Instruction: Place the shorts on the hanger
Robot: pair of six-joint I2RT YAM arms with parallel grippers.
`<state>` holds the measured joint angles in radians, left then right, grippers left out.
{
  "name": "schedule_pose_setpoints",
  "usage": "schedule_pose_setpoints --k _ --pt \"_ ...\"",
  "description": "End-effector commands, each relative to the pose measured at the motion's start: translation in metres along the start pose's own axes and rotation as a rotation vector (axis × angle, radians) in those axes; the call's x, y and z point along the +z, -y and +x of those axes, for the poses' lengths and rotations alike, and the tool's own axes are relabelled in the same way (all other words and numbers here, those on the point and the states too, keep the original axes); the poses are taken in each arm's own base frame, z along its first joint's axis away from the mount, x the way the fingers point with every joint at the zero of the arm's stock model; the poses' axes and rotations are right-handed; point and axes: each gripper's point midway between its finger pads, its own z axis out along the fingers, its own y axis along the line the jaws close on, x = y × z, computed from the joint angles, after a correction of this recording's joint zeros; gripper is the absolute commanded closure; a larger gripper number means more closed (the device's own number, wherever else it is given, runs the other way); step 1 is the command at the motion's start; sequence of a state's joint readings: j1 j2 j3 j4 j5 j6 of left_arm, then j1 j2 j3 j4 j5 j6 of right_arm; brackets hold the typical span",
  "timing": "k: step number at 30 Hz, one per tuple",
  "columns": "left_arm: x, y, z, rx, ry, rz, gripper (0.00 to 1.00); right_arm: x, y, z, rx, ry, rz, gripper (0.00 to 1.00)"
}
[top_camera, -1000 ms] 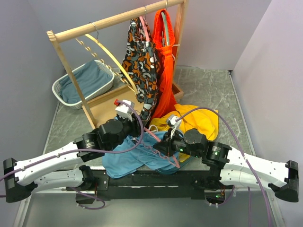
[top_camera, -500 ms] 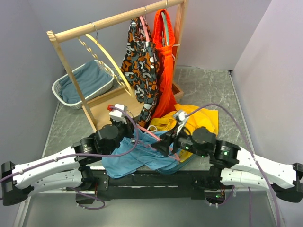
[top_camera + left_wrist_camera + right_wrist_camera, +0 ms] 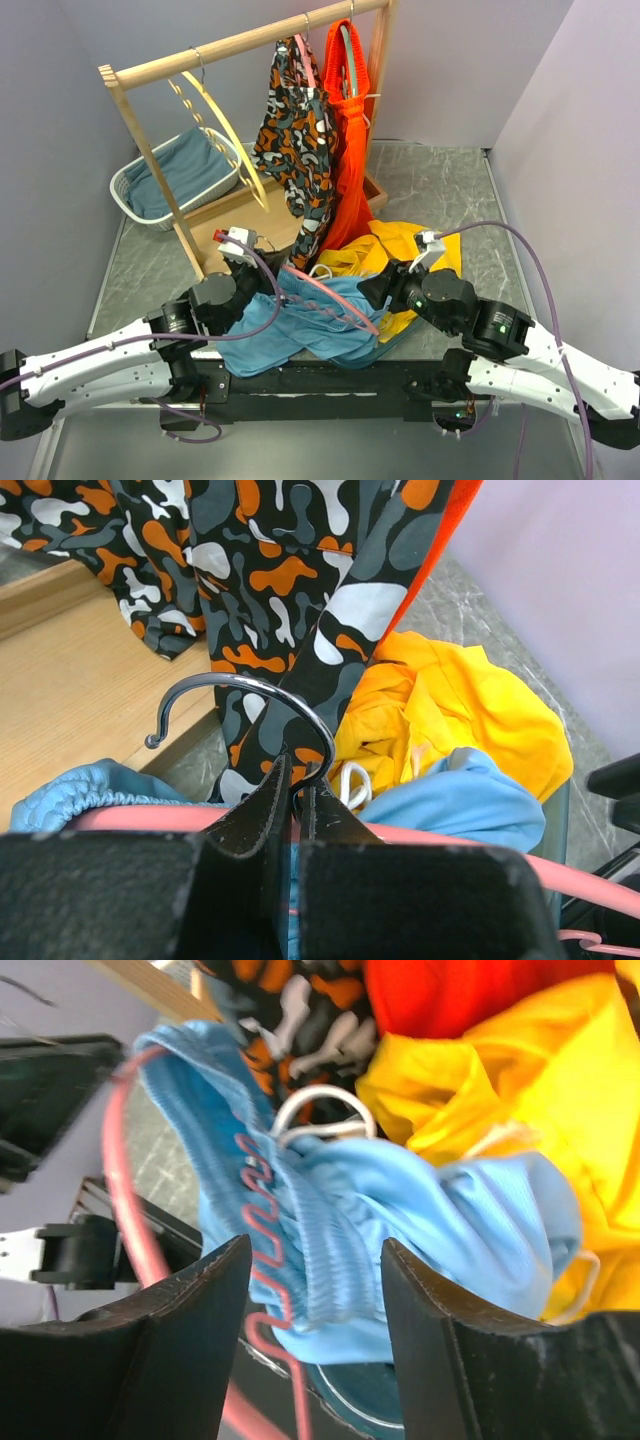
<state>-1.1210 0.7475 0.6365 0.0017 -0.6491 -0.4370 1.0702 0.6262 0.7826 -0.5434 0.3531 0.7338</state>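
Observation:
The sky-blue shorts (image 3: 300,325) lie bunched at the near table edge, partly threaded on the pink hanger (image 3: 335,300). My left gripper (image 3: 262,282) is shut on the base of the hanger's wire hook (image 3: 240,685); the pink arm (image 3: 585,875) runs across below the fingers. My right gripper (image 3: 372,290) is open at the hanger's right end. In the right wrist view, its fingers (image 3: 315,1248) straddle the gathered waistband (image 3: 325,1250) without gripping it, beside the hanger's notched edge (image 3: 262,1235).
A wooden rack (image 3: 240,42) stands behind with a yellow hanger (image 3: 225,125), a patterned garment (image 3: 300,140) and an orange garment (image 3: 348,130). A yellow garment (image 3: 420,250) lies right of the shorts. A white basket (image 3: 135,185) holds teal cloth.
My left gripper has shifted slightly left with the hanger hook. My right gripper has moved right and away along the shorts. The yellow hanger has swung on the rack.

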Motion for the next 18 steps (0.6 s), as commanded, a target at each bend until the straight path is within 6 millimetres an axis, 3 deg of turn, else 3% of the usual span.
schedule_pose_setpoints --k 1,8,18 --pt "-0.005 0.005 -0.015 -0.013 0.061 0.043 0.99 0.006 -0.002 0.012 0.054 -0.047 -0.025 0.41" --pt "-0.009 0.010 -0.016 -0.016 0.083 0.096 0.99 0.036 -0.009 0.042 0.004 -0.184 -0.009 0.54" --pt "-0.007 0.005 -0.017 -0.007 0.095 0.055 0.99 0.047 0.000 0.070 -0.067 -0.286 0.017 0.60"
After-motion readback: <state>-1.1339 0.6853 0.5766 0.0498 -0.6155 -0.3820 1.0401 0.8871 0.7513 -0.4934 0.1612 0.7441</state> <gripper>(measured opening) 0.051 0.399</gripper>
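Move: The right end of the blue shorts' waistband lies about 10 cm below the right hand and 5 cm to its left, level with it forward. The white drawstring loop is some 5 cm ahead, 9 cm left and 13 cm below; the hanger's free end is about 7 cm back, 2 cm right and 3 cm below. From the left hand, still gripping the hanger, that waistband end lies roughly 15 cm right, 8 cm back and 10 cm below. Right hand sinks about 7 cm and 4 cm left towards the shorts' waistband, tipping down, open fingers narrowing. ##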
